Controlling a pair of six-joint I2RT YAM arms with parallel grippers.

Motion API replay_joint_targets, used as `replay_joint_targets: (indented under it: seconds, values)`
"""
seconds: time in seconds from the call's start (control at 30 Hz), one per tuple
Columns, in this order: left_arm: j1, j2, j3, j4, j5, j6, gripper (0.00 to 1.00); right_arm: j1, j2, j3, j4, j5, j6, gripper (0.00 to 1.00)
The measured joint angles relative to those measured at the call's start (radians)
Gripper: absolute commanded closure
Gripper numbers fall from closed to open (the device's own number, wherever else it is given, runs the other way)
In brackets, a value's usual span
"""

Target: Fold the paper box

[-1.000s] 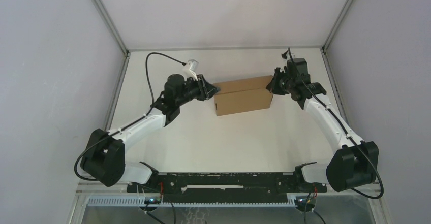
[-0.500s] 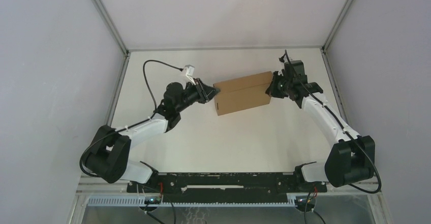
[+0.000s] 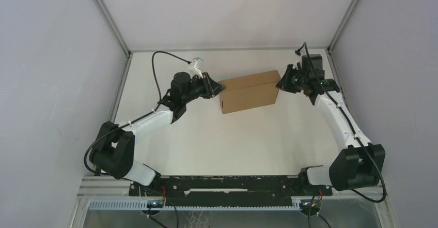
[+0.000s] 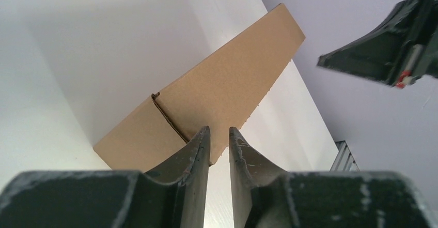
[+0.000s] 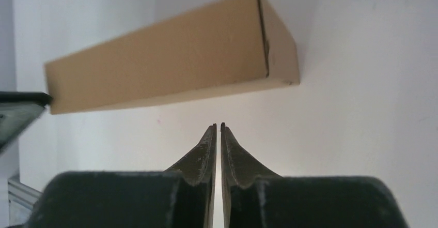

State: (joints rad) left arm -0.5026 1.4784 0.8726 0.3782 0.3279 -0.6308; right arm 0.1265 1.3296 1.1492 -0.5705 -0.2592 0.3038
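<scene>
The paper box (image 3: 249, 91) is a closed brown cardboard block lying on the white table, its long side running left to right. My left gripper (image 3: 219, 88) is at the box's left end, tips against the upper corner. In the left wrist view the jaws of the left gripper (image 4: 220, 131) stand a narrow gap apart, with the box (image 4: 222, 88) just beyond them and bare table showing through the gap. My right gripper (image 3: 281, 83) hovers just off the right end. In its own view the right gripper (image 5: 218, 125) is shut to a hairline slit, holds nothing, and stands short of the box (image 5: 165, 67).
White table (image 3: 232, 140) inside a walled cell with metal frame posts at the back corners. A black cable (image 3: 160, 65) loops over the left arm. The right gripper (image 4: 382, 57) shows at the upper right of the left wrist view.
The right gripper has drawn back to the right, off the box's right end. The box has shifted slightly right and away. The left gripper has followed, staying at the left end.
</scene>
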Motion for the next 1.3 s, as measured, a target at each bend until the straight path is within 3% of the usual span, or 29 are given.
replay_joint_targets:
  seconds: [0.03,0.13,0.27,0.73,1.3]
  values:
    - [0.003,0.000,0.007,-0.012,0.002,0.003,0.71,-0.009,-0.002,0.020,-0.003,-0.006,0.000,0.85]
    - [0.016,0.000,0.026,-0.048,0.014,0.014,0.64,-0.027,-0.007,0.088,-0.005,-0.008,-0.007,0.69]
    - [0.028,-0.004,0.069,-0.126,0.019,0.042,0.55,-0.028,0.002,0.171,-0.013,0.016,-0.028,0.59]
    - [0.044,-0.034,0.199,-0.427,-0.022,0.118,0.47,0.049,0.116,0.218,-0.074,0.129,-0.113,0.54]
    - [0.048,-0.055,0.281,-0.563,-0.036,0.147,0.44,0.073,0.010,0.218,-0.204,0.172,-0.087,0.51]
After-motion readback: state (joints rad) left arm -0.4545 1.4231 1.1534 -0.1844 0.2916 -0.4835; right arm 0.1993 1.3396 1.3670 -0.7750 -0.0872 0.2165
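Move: The closed paper box stands on its long edge between my hands. Its middle is about 10 cm to the right of my left hand, 2 cm ahead and some 9 cm lower, with that hand's fingertips at its top left end. From my right hand its middle lies about 10 cm to the left, 3 cm ahead and 9 cm below; its right end is only some 3 cm straight ahead, its middle about 9 cm below. My right hand sweeps up about 7 cm and 4 cm forward by the box's right end, sinks again, then draws back and rises slightly, its nearly shut fingers opening to half. Meanwhile my left hand eases some 4 cm left, lifts about 3 cm, rolls its left side up roughly 10 degrees and spreads its fingers, staying close to the box's top left corner. ##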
